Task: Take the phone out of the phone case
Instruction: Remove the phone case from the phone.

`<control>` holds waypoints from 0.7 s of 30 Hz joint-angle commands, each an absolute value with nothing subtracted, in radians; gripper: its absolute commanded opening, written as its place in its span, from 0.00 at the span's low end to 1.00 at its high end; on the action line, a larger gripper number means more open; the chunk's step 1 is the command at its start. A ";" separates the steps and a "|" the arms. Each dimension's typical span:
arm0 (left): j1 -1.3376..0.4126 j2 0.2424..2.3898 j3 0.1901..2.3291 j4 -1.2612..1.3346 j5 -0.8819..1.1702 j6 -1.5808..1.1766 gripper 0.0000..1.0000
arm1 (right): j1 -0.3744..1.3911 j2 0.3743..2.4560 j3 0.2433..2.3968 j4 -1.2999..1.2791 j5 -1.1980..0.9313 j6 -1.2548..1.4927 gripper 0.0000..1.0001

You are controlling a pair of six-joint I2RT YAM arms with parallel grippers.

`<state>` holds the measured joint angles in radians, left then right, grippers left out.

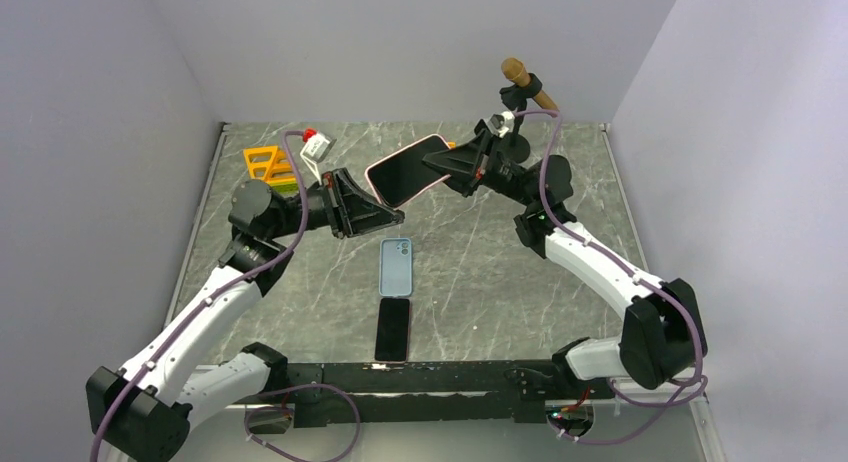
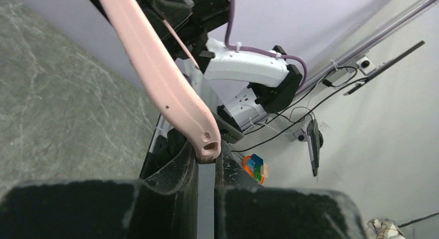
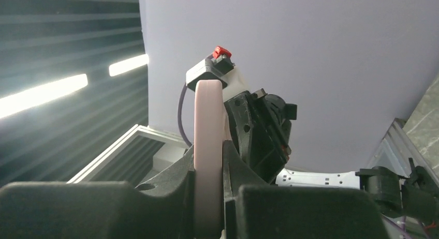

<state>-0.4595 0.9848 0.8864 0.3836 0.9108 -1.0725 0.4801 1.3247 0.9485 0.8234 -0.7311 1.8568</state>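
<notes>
A pink phone case [image 1: 405,169] with a dark-screened phone in it hangs tilted above the back middle of the table, held between both arms. My left gripper [image 1: 397,218] is shut on its lower left corner; in the left wrist view the case's corner [image 2: 206,140] with its small holes sits pinched between the black fingers [image 2: 207,154]. From the right, my right gripper [image 1: 433,163] is shut on the case's upper end. The right wrist view shows the pink edge [image 3: 208,120] standing upright, clamped between the jaws [image 3: 208,164].
A light blue phone case [image 1: 395,266] lies flat mid-table, with a bare black phone [image 1: 393,328] just nearer the arm bases. An orange and yellow block toy [image 1: 268,165] sits at the back left. A gold-brown microphone [image 1: 520,77] stands on a stand at the back right.
</notes>
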 commanded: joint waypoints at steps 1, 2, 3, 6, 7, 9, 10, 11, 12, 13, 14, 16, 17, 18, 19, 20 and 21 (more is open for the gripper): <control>-0.451 1.031 0.797 0.586 0.897 -1.141 0.00 | 0.519 1.299 0.979 1.265 -0.767 2.253 0.00; -0.451 1.036 0.786 0.613 0.894 -1.155 0.00 | 0.518 1.299 0.981 1.277 -0.768 2.261 0.00; -0.449 1.041 0.782 0.615 0.890 -1.161 0.00 | 0.518 1.294 0.988 1.243 -0.784 2.248 0.00; -0.449 1.047 0.830 0.416 0.852 -1.077 0.00 | 0.519 1.278 0.993 1.197 -0.797 2.212 0.00; -0.449 1.044 0.862 0.267 0.811 -1.023 0.00 | 0.520 1.281 0.990 1.215 -0.796 2.221 0.00; -0.449 1.043 0.939 -0.019 0.711 -0.905 0.00 | 0.516 1.281 0.982 1.229 -0.802 2.227 0.00; -0.449 1.043 0.971 -0.093 0.677 -0.879 0.00 | 0.512 1.278 0.981 1.201 -0.812 2.207 0.00; -0.450 1.041 0.997 -0.146 0.664 -0.850 0.06 | 0.500 1.264 0.984 1.136 -0.833 2.157 0.00; -0.450 1.033 1.013 -0.181 0.653 -0.834 0.14 | 0.490 1.250 0.985 1.064 -0.851 2.094 0.00; -0.449 1.021 1.019 -0.193 0.651 -0.824 0.24 | 0.479 1.236 0.990 0.979 -0.869 2.029 0.00; -0.450 1.007 1.021 -0.195 0.656 -0.821 0.35 | 0.468 1.226 1.005 0.900 -0.895 1.954 0.00; -0.450 0.976 1.023 -0.190 0.683 -0.815 0.51 | 0.451 1.219 1.048 0.708 -0.937 1.803 0.00; -0.451 0.965 1.022 -0.181 0.700 -0.814 0.56 | 0.443 1.217 1.072 0.617 -0.950 1.724 0.00; -0.450 0.955 1.022 -0.179 0.717 -0.816 0.60 | 0.434 1.217 1.096 0.527 -0.961 1.633 0.00; -0.450 0.945 1.024 -0.183 0.731 -0.816 0.63 | 0.426 1.220 1.116 0.455 -0.974 1.567 0.00; -0.449 0.934 1.027 -0.194 0.738 -0.808 0.65 | 0.416 1.224 1.137 0.386 -0.985 1.512 0.00; -0.449 0.921 1.034 -0.213 0.738 -0.798 0.66 | 0.402 1.224 1.150 0.332 -0.996 1.466 0.00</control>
<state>-0.4732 0.9646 1.0203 -0.1047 0.7944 -0.8719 0.4305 1.3018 1.0191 0.5514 -0.8364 1.6810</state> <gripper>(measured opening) 0.639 0.175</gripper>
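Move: The left fingers already pinch the pink phone case at its near corner; the middle of the case, with the phone in it, lies about 7 cm ahead, 2 cm right and 3 cm above that hand. On the table some 38 cm below this hand, the blue case lies 8 cm ahead and 3 cm left, the bare phone 8 cm back and 3 cm left. From the right hand, which grips the pink case, its middle is 3 cm left and 1 cm back, about level. Left fingers open off the pink case's corner and sink about 2.5 cm; the right keeps hold, sinking 2 cm. ##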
